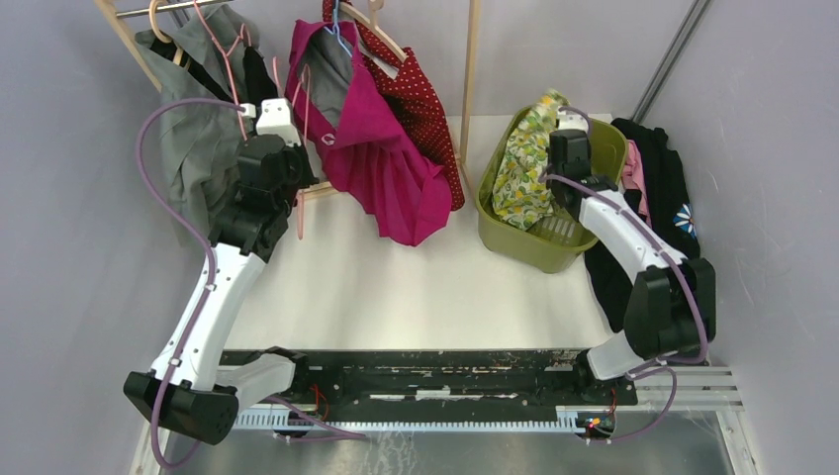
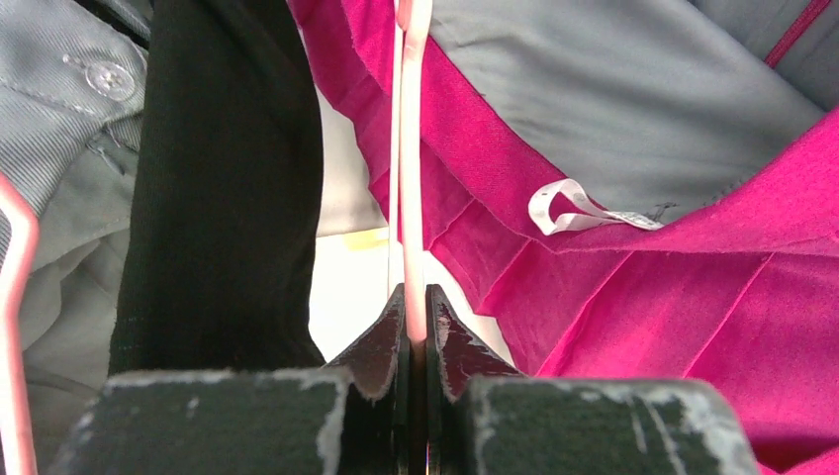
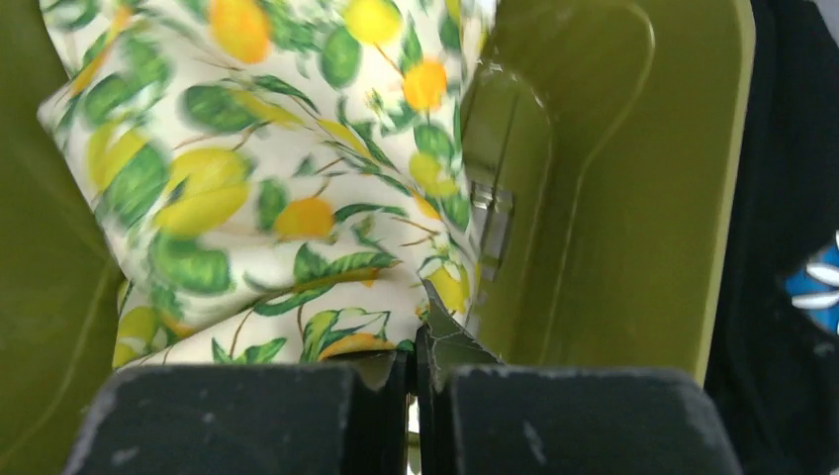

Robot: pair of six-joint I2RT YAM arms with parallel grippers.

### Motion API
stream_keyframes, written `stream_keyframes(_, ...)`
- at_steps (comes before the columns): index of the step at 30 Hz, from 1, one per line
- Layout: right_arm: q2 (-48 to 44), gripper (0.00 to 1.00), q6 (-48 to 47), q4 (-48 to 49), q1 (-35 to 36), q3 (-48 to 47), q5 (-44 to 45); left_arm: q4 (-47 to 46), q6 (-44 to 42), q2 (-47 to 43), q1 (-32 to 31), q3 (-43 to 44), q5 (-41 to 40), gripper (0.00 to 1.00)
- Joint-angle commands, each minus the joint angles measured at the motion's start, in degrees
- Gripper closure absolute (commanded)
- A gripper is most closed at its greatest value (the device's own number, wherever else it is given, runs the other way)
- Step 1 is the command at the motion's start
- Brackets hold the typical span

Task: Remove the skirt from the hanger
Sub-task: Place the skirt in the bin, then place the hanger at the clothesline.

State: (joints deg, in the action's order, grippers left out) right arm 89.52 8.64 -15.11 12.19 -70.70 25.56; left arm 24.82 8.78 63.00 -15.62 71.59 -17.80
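Observation:
The skirt (image 1: 521,168) is white cloth printed with lemons and green leaves. It hangs into the olive-green basket (image 1: 524,247) at the back right. My right gripper (image 1: 560,127) is shut on its upper edge; the wrist view shows the print (image 3: 267,198) bunched right against the closed gripper (image 3: 420,327), with the basket wall (image 3: 613,198) beside it. The hanger (image 2: 411,148) is thin pink wire with nothing on it. My left gripper (image 2: 416,297) is shut on that wire, beside the clothes rack (image 1: 295,158).
A wooden rack (image 1: 469,89) at the back holds a grey shirt (image 1: 193,148), a black garment, a magenta pleated garment (image 1: 386,173) and a red dotted one (image 1: 425,109). Black clothes (image 1: 658,188) are heaped right of the basket.

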Motion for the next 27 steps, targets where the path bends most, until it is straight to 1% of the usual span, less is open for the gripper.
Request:
stream_keyframes(1, -8.7, 0.99, 3.28, 6.25, 0.01, 4.66, 4.16, -1.72, -4.11, 1.05, 0.15, 4.6, -2.81, 0.97)
stream_keyframes(3, -8.44, 0.99, 3.0, 6.24, 0.01, 5.3, 5.71, -1.76, -4.56, 2.3, 0.1, 5.86, -2.72, 0.97)
stream_keyframes(4, -7.91, 0.94, 2.2, 6.24, -0.05, 5.15, 6.33, -1.84, -4.63, 2.99, 0.14, 6.7, -2.8, 0.97)
stream_keyframes(5, -7.12, 0.68, 1.22, 6.18, -0.06, 4.61, 6.96, -1.97, -4.76, 3.61, 0.15, 7.45, -3.03, 0.97)
stream_keyframes(6, -5.96, 0.3, 0.59, 5.67, -0.06, 3.39, 7.95, -2.2, -5.04, 4.3, 0.15, 8.31, -3.15, 0.97)
stream_keyframes(7, -4.68, 0.2, 0.01, 4.42, -0.06, 1.45, 8.98, -2.49, -5.33, 4.89, 0.15, 9.14, -3.32, 0.97)
stream_keyframes(10, -1.62, 0.11, -0.61, 2.52, -0.06, -3.74, 10.95, -3.24, -6.4, 6.65, 0.2, 11.3, -3.64, 0.97)
stream_keyframes(11, -0.88, 0.03, -0.39, 2.62, -0.1, -5.12, 11.4, -3.3, -6.67, 7.2, 0.23, 12.1, -3.71, 0.97)
stream_keyframes(12, -0.22, 0.0, -0.05, 2.45, -0.11, -6.53, 11.84, -3.22, -6.82, 7.68, 0.24, 12.85, -3.91, 0.97)
stream_keyframes(18, 2.81, 0.0, 1.07, 1.68, -0.06, -11.95, 11.48, -3.93, -7.93, 9.0, 0.67, 15.22, -6.42, 0.97)
stream_keyframes(24, 3.98, 0.0, 1.2, 1.67, -0.09, -13.74, 11.18, -5.9, -6.5, 9.7, 3.31, 17.13, -7.52, 0.97)
stream_keyframes(27, 3.73, 0.0, 1.07, 1.75, -0.07, -13.3, 11.01, -7.39, -6.3, 9.32, 3.41, 17.02, -8.75, 0.97)
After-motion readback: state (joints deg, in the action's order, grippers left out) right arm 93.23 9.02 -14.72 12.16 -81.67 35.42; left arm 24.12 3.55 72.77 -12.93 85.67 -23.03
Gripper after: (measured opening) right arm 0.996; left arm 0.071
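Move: The right hand, already inside the bin with the skirt pinched, has the bin's middle about 3 cm to its left and 12 cm below. The skirt's bulk lies 6 cm left, 2 cm ahead and 7 cm down; the black clothes lie some 20 cm right, level, 17 cm below. From the left hand, still holding the empty pink hanger, the bin lies roughly 50 cm right, 8 cm ahead and 25 cm below. Right hand backs 2 cm, opens wide and rises 7 cm off the skirt; left lifts the hanger up and forward. ##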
